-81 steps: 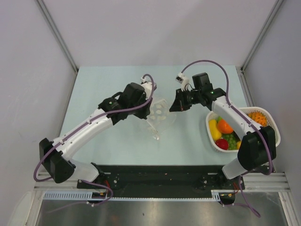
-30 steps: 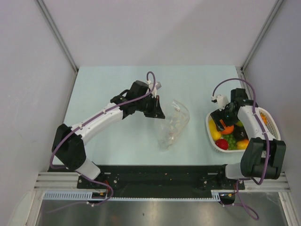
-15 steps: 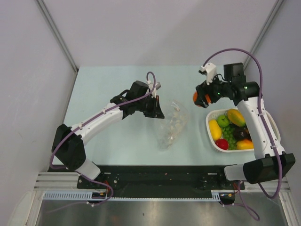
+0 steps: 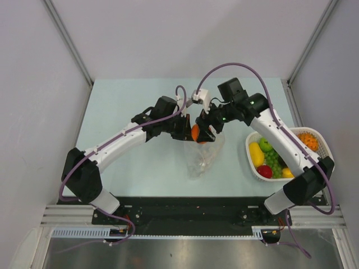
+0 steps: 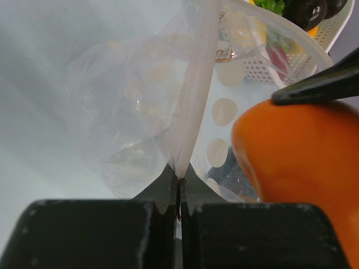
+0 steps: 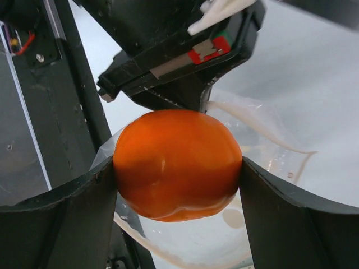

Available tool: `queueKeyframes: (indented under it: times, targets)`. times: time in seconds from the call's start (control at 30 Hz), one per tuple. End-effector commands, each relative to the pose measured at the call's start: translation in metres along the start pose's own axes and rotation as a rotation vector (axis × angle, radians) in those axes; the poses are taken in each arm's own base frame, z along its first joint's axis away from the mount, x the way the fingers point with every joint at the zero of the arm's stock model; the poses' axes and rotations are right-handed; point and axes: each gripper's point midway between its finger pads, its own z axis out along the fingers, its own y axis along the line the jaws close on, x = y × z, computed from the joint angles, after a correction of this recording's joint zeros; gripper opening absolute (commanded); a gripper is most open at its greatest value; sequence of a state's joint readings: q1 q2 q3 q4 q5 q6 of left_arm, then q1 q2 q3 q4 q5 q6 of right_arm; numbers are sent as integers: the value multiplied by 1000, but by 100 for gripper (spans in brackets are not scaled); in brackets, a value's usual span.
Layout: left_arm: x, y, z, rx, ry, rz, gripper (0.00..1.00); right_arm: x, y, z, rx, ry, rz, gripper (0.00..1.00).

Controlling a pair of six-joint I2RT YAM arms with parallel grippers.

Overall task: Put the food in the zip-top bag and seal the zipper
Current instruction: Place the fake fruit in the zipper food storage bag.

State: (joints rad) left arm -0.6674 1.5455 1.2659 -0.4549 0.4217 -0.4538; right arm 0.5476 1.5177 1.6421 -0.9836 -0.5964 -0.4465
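Note:
The clear zip-top bag lies mid-table with its mouth lifted. My left gripper is shut on the bag's whitish zipper, pinching the strip between its tips. My right gripper is shut on an orange, one finger on each side, right at the bag's mouth and next to the left gripper. The orange fills the right of the left wrist view. More food sits in the basket: a yellow mango, green grapes and a red piece.
The white slotted basket stands at the right edge of the table, near the right wall. The two arms nearly touch over the bag. A black rail runs along the near table edge.
My right arm has carried the orange leftwards from above the basket to the bag's mouth. The left gripper has kept its hold on the zipper edge and moved a little down and sideways.

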Motion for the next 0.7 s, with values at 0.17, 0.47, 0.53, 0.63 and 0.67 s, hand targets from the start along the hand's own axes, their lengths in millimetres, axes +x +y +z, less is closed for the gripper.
queueKeyframes:
  times: [0.17,0.47,0.53,0.63,0.67]
  targets:
    - [-9,-14,-15,44,-35,74,0,-2,-22,-18,151,9,-44,100]
    - [-15,-9,-20,-1,-59,88,0,10,-83,-95,310,-119,167,100]
    - [-17,-7,-22,-20,-65,92,0,28,-94,-107,350,-107,207,100]
    - [-16,-5,-21,-27,-59,92,0,78,-117,-132,465,-25,269,100]
    - [-16,-5,-21,-26,-57,91,0,91,-119,-133,479,10,271,100]
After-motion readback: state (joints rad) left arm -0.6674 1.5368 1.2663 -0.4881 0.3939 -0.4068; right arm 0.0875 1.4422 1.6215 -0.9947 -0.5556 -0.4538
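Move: The right gripper hovers over the open zip-top bag: the middle of the bag's mouth is about 7 cm below it and 3 cm to its right, level fore and aft. The left gripper's tip, pinching the rim, is some 4 cm to the right gripper's left, 2 cm ahead and 6 cm lower; the fruit basket lies about 40 cm to the right gripper's right, 20 cm below. From the left gripper, the mouth is roughly 7 cm right, 2 cm back and 1 cm down. Dip the right gripper a little over 1 cm towards the bag's mouth and spread its fingers fully to let go of the orange, then swing it away from the bag, about 15 cm right and 7 cm forward, rising back some 3 cm and turning nearly 30 degrees clockwise. Keep the left gripper shut on the rim, practically still. ##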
